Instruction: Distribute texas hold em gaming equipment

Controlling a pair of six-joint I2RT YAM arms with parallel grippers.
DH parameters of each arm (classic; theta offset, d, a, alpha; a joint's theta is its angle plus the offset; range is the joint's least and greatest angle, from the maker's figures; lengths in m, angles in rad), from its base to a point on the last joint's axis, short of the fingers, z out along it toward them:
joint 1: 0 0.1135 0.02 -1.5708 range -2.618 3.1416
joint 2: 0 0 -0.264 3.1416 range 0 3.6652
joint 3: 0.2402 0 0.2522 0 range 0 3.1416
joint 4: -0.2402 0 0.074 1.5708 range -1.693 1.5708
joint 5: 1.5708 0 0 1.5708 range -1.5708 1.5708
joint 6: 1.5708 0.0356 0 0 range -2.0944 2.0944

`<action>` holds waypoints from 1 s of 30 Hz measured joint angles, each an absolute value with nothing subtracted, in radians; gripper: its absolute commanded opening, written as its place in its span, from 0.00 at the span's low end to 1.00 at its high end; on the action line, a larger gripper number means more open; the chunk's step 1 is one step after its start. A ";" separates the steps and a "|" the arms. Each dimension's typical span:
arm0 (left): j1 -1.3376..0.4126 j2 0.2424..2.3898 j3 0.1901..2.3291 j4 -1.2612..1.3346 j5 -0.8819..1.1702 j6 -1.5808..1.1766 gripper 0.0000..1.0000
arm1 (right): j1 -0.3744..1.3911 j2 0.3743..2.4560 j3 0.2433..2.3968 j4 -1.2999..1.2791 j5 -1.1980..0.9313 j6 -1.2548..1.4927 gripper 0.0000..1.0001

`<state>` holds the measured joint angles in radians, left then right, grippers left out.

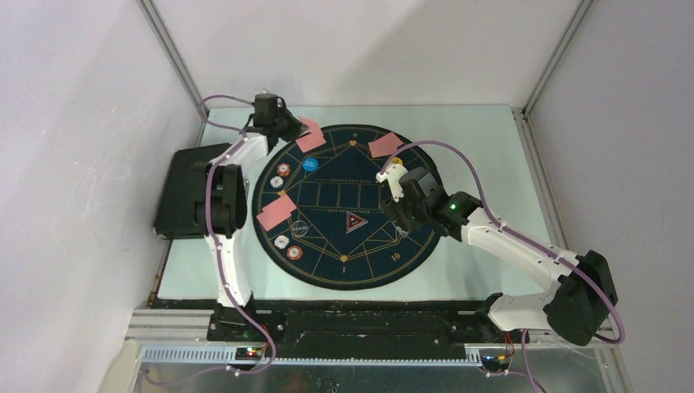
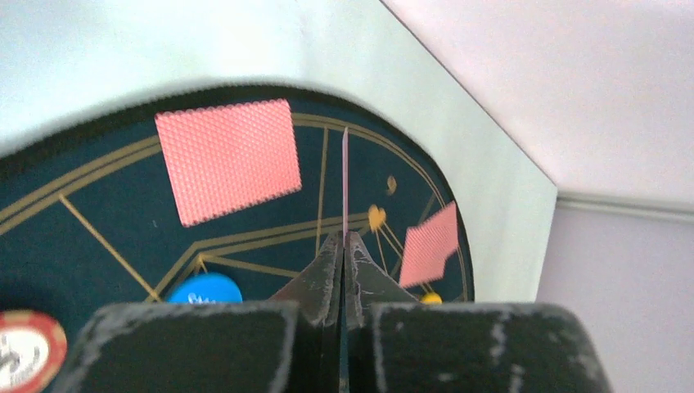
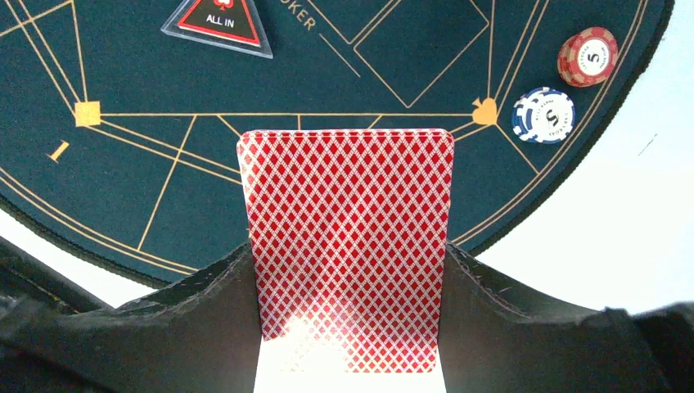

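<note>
My left gripper (image 1: 288,124) (image 2: 344,237) is at the far left rim of the dark round mat (image 1: 344,270), shut on a single playing card (image 2: 345,176) seen edge-on. Just past it a pink-backed card (image 1: 311,135) (image 2: 225,160) lies on the mat. Two overlapping pairs lie at the far edge (image 1: 385,145) (image 2: 430,241) and on the left side (image 1: 277,211). My right gripper (image 1: 397,192) (image 3: 348,254) hovers over the mat's right half, closed on a deck of cards (image 3: 348,262) by its side edges. The red triangular token (image 1: 355,221) (image 3: 217,24) lies mid-mat.
Chips lie along the mat's left side: blue (image 1: 310,164) (image 2: 205,288), red-white (image 1: 283,169) (image 2: 24,348), and a pair near the front left (image 3: 588,56) (image 3: 543,115). A black rectangular case (image 1: 184,192) stands off the mat's left edge, beside the left arm.
</note>
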<state>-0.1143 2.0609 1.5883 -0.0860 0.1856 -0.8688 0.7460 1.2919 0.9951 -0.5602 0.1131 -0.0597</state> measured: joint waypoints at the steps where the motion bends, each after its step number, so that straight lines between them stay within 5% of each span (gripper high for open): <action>1: -0.110 2.098 1.625 -0.091 0.180 -0.875 0.00 | 0.746 1.292 0.995 -0.558 0.113 -0.060 0.00; 9: -0.085 2.278 1.797 -0.197 0.133 -0.895 0.01 | 0.746 1.292 0.995 -0.555 0.121 -0.059 0.00; 13: -0.081 2.297 1.806 -0.237 0.133 -0.903 0.11 | 0.746 1.292 0.995 -0.555 0.127 -0.059 0.00; 16: -0.081 2.300 1.806 -0.261 0.133 -0.909 0.34 | 0.746 1.292 0.995 -0.555 0.130 -0.059 0.00; 19: -0.081 2.299 1.806 -0.279 0.130 -0.908 0.43 | 0.746 1.291 0.995 -0.555 0.133 -0.059 0.00; 27: -0.081 2.213 1.723 -0.332 0.090 -0.883 0.92 | 0.747 1.281 0.995 -0.556 0.136 -0.059 0.00; 30: -0.081 2.143 1.691 -0.351 0.081 -0.867 0.99 | 0.754 1.280 0.995 -0.558 0.137 -0.060 0.00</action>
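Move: The left hand still pinches a card; the dealt card lying on the mat, where this one is taken, is about 9 cm below it, some 2 cm back and 2 cm to its right. The blue disc lies about 10 cm back and 2 cm to the right of this hand, the red chip some 11 cm back and 7 cm to its left. From the right hand the dealt card is roughly 25 cm ahead and 25 cm to the left. Lowering its card some 8 cm onto the dealt card, the left hand opens wide, drawing back 4 cm. ##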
